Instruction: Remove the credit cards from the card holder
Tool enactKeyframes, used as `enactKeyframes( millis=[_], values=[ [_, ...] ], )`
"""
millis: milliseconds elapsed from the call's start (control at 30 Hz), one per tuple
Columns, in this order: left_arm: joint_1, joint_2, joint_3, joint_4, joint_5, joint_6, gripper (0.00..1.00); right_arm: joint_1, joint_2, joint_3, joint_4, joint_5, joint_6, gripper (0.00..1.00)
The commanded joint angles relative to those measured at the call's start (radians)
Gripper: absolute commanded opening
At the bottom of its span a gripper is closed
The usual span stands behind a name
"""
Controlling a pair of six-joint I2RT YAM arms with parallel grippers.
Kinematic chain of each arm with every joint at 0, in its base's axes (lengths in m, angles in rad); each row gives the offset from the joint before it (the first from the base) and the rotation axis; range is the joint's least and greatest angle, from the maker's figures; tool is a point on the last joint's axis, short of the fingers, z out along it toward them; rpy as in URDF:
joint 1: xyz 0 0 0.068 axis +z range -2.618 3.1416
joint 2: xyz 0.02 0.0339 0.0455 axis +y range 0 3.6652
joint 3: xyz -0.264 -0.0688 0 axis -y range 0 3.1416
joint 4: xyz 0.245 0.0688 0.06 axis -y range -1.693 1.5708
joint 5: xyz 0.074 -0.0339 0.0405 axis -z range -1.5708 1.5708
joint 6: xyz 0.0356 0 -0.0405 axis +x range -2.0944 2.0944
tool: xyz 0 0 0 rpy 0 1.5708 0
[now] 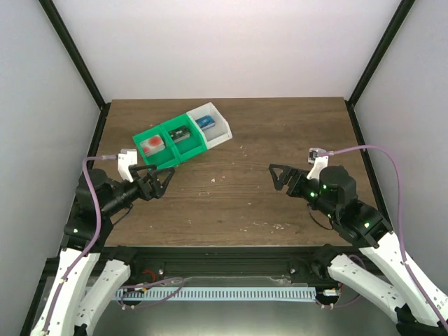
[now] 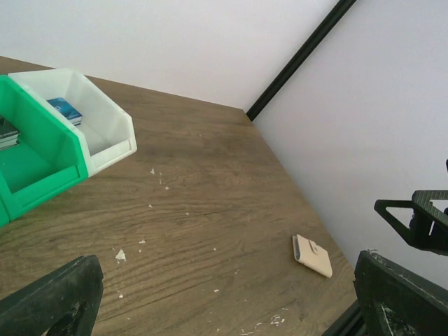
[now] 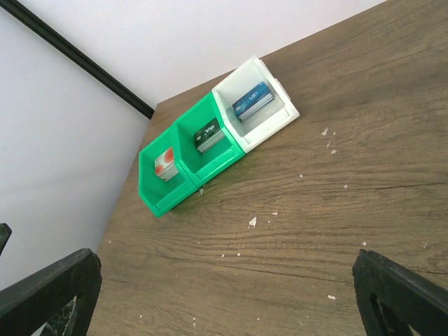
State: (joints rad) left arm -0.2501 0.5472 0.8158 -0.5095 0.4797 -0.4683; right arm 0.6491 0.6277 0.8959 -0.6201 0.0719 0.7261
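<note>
The card holder (image 2: 312, 255) lies flat and folded shut on the wooden table (image 1: 238, 203), close to the right wall. It looks tan, with a small tab and a blue-grey edge. It shows only in the left wrist view; in the top view the right arm covers that spot. No credit cards show at the holder. My left gripper (image 1: 162, 182) (image 2: 224, 308) hangs open above the left side of the table, far from the holder. My right gripper (image 1: 275, 178) (image 3: 224, 301) is open over the right middle, with nothing between its fingers.
A row of three bins stands at the back left: a green bin (image 1: 150, 145) with a red-and-white item, a green bin (image 1: 183, 135) with a dark item, and a white bin (image 1: 210, 122) with a blue pack (image 3: 252, 100). White crumbs dot the wood.
</note>
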Motion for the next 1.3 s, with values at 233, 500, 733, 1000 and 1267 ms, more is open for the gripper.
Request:
enactKeyframes(
  millis=[233,500,733,1000,1267],
  values=[
    [0.004,0.003,-0.003,0.030,0.014,-0.001,1.00,-0.011,-0.019,-0.010,-0.006,0.037,0.031,1.00],
    [0.004,0.018,-0.044,0.077,0.034,0.004,1.00,-0.013,0.075,-0.028,-0.111,0.232,0.160,1.00],
    [0.004,0.019,-0.083,0.123,-0.024,0.071,1.00,-0.057,0.181,-0.092,-0.159,0.330,0.251,0.87],
    [0.004,0.006,-0.154,0.138,-0.077,0.100,1.00,-0.342,0.259,-0.187,-0.137,0.318,0.287,0.57],
    [0.004,-0.029,-0.174,0.149,-0.127,0.094,1.00,-0.650,0.350,-0.303,-0.012,0.261,0.297,0.61]
  ],
)
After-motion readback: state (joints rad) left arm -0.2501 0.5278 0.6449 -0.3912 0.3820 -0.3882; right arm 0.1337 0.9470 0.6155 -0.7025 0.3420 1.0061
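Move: The card holder lies well off to the right gripper's right, about 26 cm, roughly level with it in reach and some 26 cm below. From the same gripper, white flecks on the table are about 11 cm back and 4 cm right, and the organizer's white bin is roughly 30 cm ahead and 24 cm left. From the left gripper the card holder is about 64 cm right and hardly farther out, 27 cm down. Bring the right gripper down about 20 cm towards the card holder, dipping first and then sweeping some 17 cm right, with about 3 cm of net forward reach; swing it clockwise by about 50 degrees, tip the fingers steeply down and narrow them to roughly 60 percent open. Stay clear of the holder, hovering just to its left. Meanwhile lower the open left gripper some 5 cm, easing slightly forward. ##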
